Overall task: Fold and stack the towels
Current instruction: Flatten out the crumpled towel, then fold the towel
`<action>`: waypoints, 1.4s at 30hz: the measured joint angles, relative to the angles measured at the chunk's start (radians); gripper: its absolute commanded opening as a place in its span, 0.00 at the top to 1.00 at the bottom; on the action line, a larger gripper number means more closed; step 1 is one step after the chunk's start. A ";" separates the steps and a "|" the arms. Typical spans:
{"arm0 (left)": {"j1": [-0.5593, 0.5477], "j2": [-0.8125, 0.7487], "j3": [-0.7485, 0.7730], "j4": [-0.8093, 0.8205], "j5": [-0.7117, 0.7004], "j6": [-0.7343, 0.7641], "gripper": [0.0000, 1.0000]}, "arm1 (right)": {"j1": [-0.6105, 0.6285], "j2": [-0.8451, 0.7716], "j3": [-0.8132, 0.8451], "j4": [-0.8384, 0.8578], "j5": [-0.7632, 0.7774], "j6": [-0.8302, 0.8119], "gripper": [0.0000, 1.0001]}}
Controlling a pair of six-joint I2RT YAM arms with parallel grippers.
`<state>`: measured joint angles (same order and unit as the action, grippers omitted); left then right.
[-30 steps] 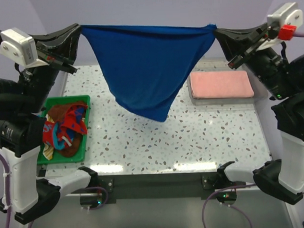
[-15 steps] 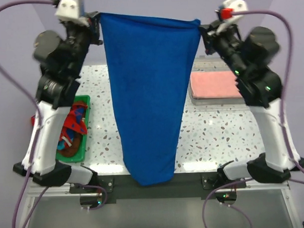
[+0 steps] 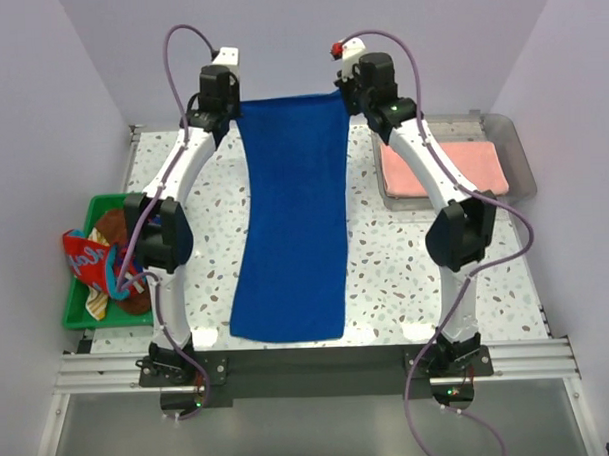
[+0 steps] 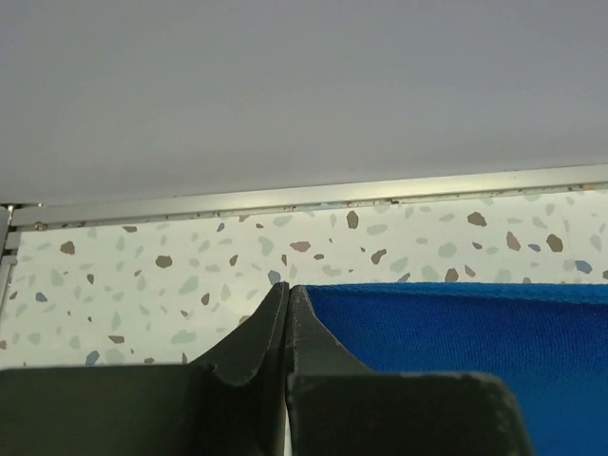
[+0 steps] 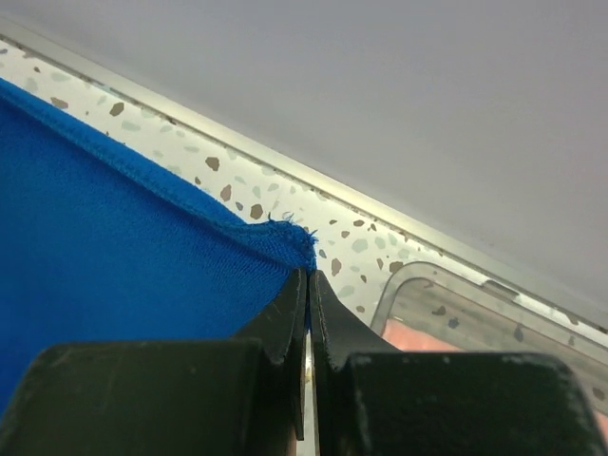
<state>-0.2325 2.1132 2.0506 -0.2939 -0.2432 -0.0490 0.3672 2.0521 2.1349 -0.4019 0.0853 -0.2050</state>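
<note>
A plain royal blue towel (image 3: 292,218) hangs from both grippers over the middle of the table, its near edge at the table's front. My left gripper (image 3: 236,103) is shut on its far left corner, and my right gripper (image 3: 342,93) is shut on its far right corner. In the left wrist view the shut jaws (image 4: 288,290) pinch the blue towel (image 4: 456,332) at its edge. In the right wrist view the gripper (image 5: 309,275) pinches the frayed corner of the blue towel (image 5: 114,247). A folded salmon pink towel (image 3: 447,165) lies in the clear tray (image 3: 517,151). More towels (image 3: 106,270) are heaped in the green basket (image 3: 77,314).
The green basket stands at the table's left edge, with a blue-patterned red towel (image 3: 83,258) spilling over its side. The clear tray sits at the far right. Both arms reach to the far edge, near the back wall (image 3: 288,38). Speckled tabletop (image 3: 406,274) shows on both sides of the blue towel.
Both arms have swung from high and near out to the far edge, carrying the blue towel. It hung in the air before; now its far end is still held up above the table.
</note>
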 measured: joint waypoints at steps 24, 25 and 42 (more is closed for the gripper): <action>0.060 -0.324 -0.505 0.045 0.301 -0.039 1.00 | -0.015 -0.180 -0.404 -0.087 -0.141 0.064 1.00; 0.059 -0.350 -0.529 0.040 0.312 -0.046 1.00 | -0.015 -0.202 -0.425 -0.092 -0.146 0.074 1.00; 0.059 -0.412 -0.557 -0.134 0.341 -0.098 1.00 | -0.014 -0.269 -0.511 -0.192 -0.197 0.150 1.00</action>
<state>-0.1734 1.7012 1.4937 -0.4282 0.0978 -0.1474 0.3531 1.7832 1.6238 -0.5938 -0.1116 -0.0555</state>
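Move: The blue towel is already pinched by its far corners, one in each hand, and trails back towards the base: its middle is about 24 cm back, 14 right and 18 below the left hand, and some 22 back, 14 left and 22 below the right. The green basket is roughly 28 cm back, 28 left and 23 below the left hand. The folded pink towel in the clear box lies 27 cm right of the right hand, about 2 back and 28 below. The blue towel's held edge, still pinched in both shut grippers, goes a touch farther forward while sinking, then is drawn back over the table towards the base and eased to a stop, level between the hands. Net travel is roughly 14 cm back and 6 down on the left, 13 back and 12 down on the right; the fingers tip down, more on the right. ##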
